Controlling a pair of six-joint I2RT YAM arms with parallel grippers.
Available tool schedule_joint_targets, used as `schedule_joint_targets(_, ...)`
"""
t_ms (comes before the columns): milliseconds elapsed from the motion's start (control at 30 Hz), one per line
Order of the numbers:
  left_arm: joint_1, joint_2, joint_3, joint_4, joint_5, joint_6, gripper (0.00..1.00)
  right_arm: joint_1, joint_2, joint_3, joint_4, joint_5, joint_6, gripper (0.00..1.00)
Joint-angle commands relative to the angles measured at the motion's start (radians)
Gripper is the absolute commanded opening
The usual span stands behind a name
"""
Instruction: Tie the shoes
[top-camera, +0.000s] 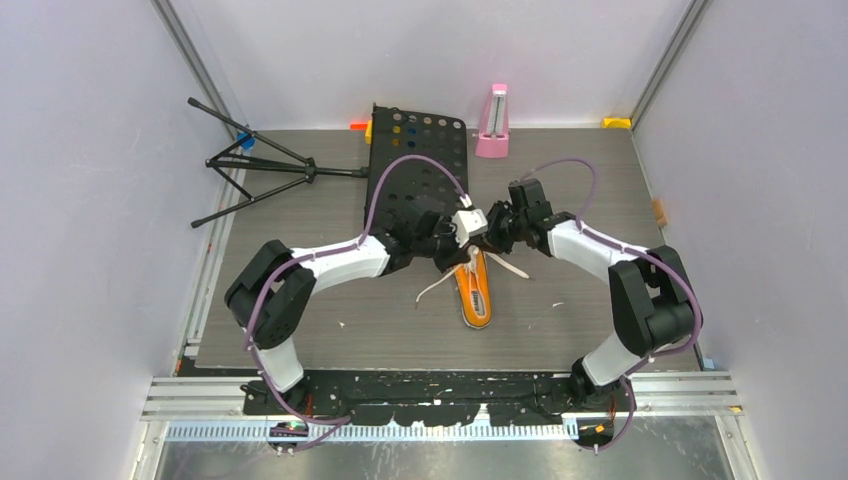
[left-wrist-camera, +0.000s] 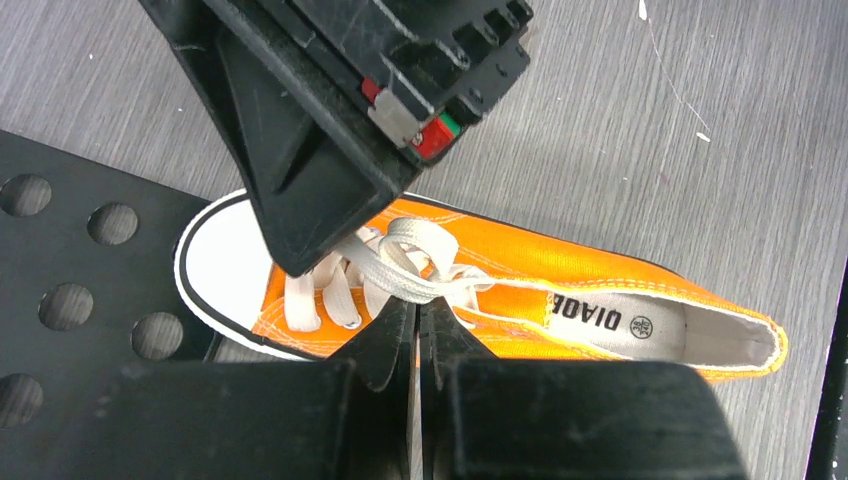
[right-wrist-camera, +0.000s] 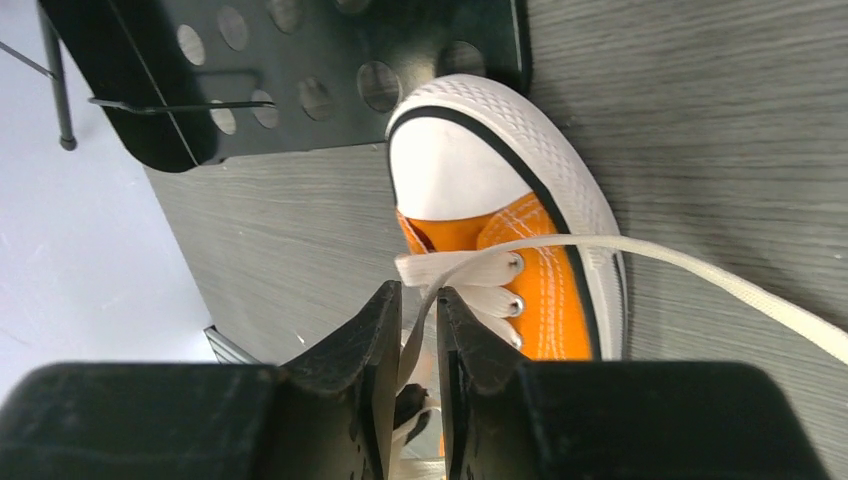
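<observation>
The orange sneaker (top-camera: 476, 295) lies on the grey table, its white toe cap pointing away from the arms. Both grippers meet over its laced front. My left gripper (top-camera: 466, 243) is shut on a white lace (left-wrist-camera: 420, 283) just above the eyelets, as the left wrist view (left-wrist-camera: 418, 305) shows. My right gripper (top-camera: 497, 230) reaches in from the right, and its body fills the top of the left wrist view. In the right wrist view (right-wrist-camera: 418, 300) its jaws stand close together with a lace strand (right-wrist-camera: 700, 272) running between them. Loose lace ends (top-camera: 436, 288) trail to both sides of the shoe.
A black perforated plate (top-camera: 420, 160) lies just beyond the toe cap (right-wrist-camera: 455, 165). A black tripod (top-camera: 262, 165) lies at the back left and a pink metronome (top-camera: 492, 125) stands at the back. Grey walls close in both sides.
</observation>
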Motion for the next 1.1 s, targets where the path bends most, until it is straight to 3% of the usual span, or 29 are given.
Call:
schedule_joint_targets(0, -0.002, -0.069, -0.043, 0.122, 0.014, 0.018, 0.0, -0.028, 0.011, 0.058, -0.052, -0.036, -0.067, 0.26)
schedule_joint_targets(233, -0.001, -0.071, -0.068, 0.17, 0.013, 0.009, 0.0, -0.034, 0.071, 0.094, -0.113, -0.129, -0.106, 0.31)
schedule_joint_targets(433, -0.001, -0.077, -0.103, 0.251, 0.005, -0.022, 0.0, -0.034, 0.087, 0.085, -0.142, -0.168, -0.099, 0.24)
schedule_joint_targets(567, -0.001, -0.08, -0.116, 0.273, 0.003, -0.031, 0.0, -0.033, 0.079, 0.096, -0.235, -0.127, -0.143, 0.25)
schedule_joint_targets(1067, -0.001, -0.095, -0.18, 0.36, 0.012, -0.085, 0.0, -0.067, -0.007, 0.17, -0.457, 0.124, -0.269, 0.76)
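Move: The right hand, its fingers a little open, stands just behind the toe cap. The loose white lace beside the shoe lies about 5 cm back, 4 cm to its right and 6 cm below; the toe cap is roughly 4 cm ahead, 2 cm left, 5 cm lower. The loop pinched by the left hand is some 4 cm back, 3 cm left, 2 cm lower. From the left hand the loose lace lies about 8 cm right, 1 cm back and 7 cm down. Back, right and downward, the right hand goes some 6 cm from the toe laces towards the loose lace along the shoe's right side, tipping down and rolling its left side lower by nearly 20 degrees in all. Its fingers spread from about a quarter to two thirds open beside the lace. The left hand stays nearly in place, turning slightly, and keeps its pinch on the loop. ##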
